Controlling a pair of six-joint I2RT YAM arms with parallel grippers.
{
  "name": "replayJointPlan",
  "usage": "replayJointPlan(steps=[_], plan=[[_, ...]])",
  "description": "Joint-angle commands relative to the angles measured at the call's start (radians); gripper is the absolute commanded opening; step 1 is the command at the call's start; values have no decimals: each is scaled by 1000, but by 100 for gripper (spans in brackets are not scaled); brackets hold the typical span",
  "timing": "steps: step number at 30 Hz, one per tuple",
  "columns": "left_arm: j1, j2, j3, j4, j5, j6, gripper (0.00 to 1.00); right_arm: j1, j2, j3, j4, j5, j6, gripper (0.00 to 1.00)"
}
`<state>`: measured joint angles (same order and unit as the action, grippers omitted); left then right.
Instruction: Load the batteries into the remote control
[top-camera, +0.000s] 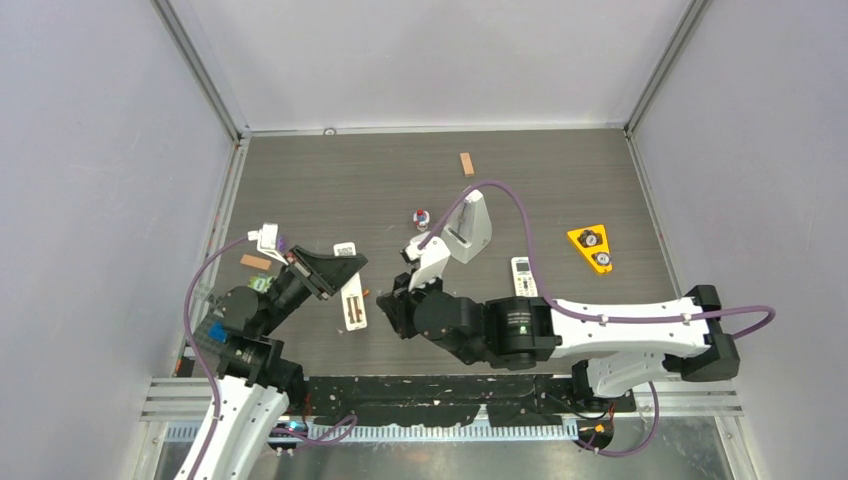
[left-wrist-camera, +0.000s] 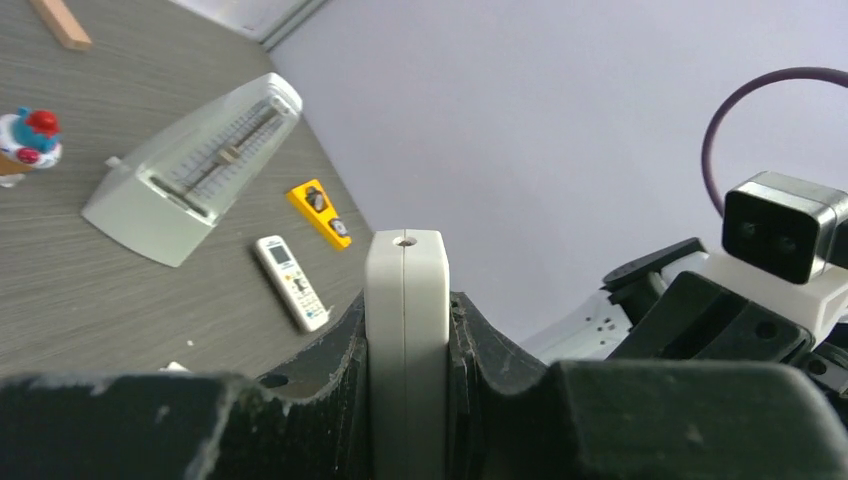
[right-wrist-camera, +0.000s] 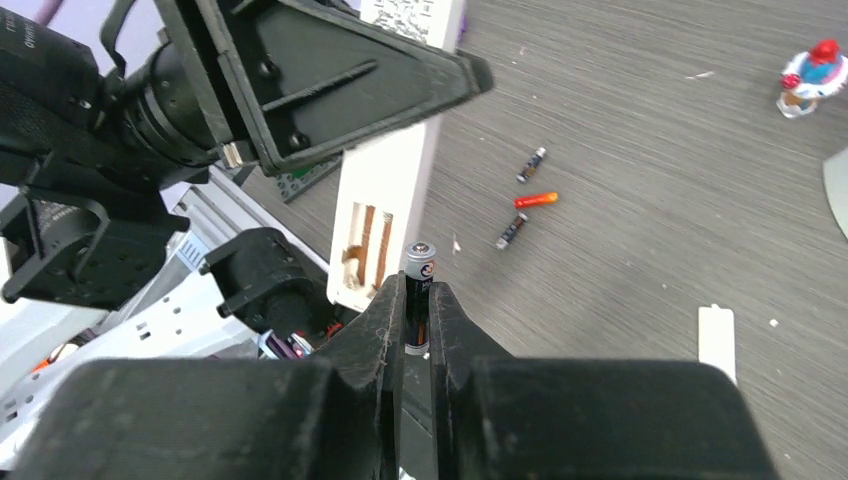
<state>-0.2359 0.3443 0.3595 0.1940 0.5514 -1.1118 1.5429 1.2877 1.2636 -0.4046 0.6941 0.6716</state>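
Note:
My left gripper (left-wrist-camera: 405, 312) is shut on the remote control (left-wrist-camera: 404, 275), a long white bar gripped by its side edges. In the right wrist view the remote control (right-wrist-camera: 392, 190) hangs tilted with its open battery bay (right-wrist-camera: 367, 243) near the lower end. My right gripper (right-wrist-camera: 418, 292) is shut on one battery (right-wrist-camera: 420, 262), upright, just right of that bay. Three more batteries (right-wrist-camera: 533, 200) lie loose on the table. The small white cover (right-wrist-camera: 717, 340) lies flat to the right. From above, the left gripper (top-camera: 343, 272) and right gripper (top-camera: 388, 303) are close together.
A grey metronome (top-camera: 470, 228) stands behind the right arm, with a short white buttoned remote (top-camera: 523, 277) and a yellow wedge (top-camera: 592, 248) to its right. A small toy (top-camera: 421, 217) and wooden blocks (top-camera: 466, 163) lie farther back. Walls enclose the table.

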Motion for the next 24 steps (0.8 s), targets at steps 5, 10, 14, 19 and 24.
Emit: replayJointPlan(steps=[5, 10, 14, 19, 24], plan=[[-1, 3, -7, 157, -3, -172, 0, 5, 66, 94, 171, -39, -90, 10], [-1, 0, -1, 41, -50, -169, 0, 4, 88, 115, 123, -32, -69, 10], [-2, 74, 22, -149, -160, -56, 0, -1, 35, 43, 64, -15, -16, 10], [-72, 328, 21, -234, -368, 5, 0, -6, -36, -95, -13, 0, 117, 10], [-288, 627, 147, -264, -643, -11, 0, -7, -39, -134, -100, 27, 199, 10]])
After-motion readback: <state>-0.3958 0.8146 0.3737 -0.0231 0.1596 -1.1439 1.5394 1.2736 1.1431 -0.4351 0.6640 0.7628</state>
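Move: My left hand holds the open remote. The orange battery on the table lies about 12 cm ahead of that hand, 4 cm left and 29 below; one dark battery sits about 3 cm beyond it and 3 cm left, another 4 cm nearer and 1 cm left. For my right hand, holding a battery, the remote's compartment is level fore-and-aft, about 5 cm left and 2 below; the white cover lies some 18 cm ahead, 9 right and 30 below. After hovering with a slight rise, my left hand plunges about 16 cm, moving some 6 cm forward, and tips its fingers down roughly 35 degrees, carrying the pinched remote towards the table beside the loose batteries. My right hand keeps its battery gripped, drifts left and a little up, then swings back right and sinks, ending about 5 cm lower. ##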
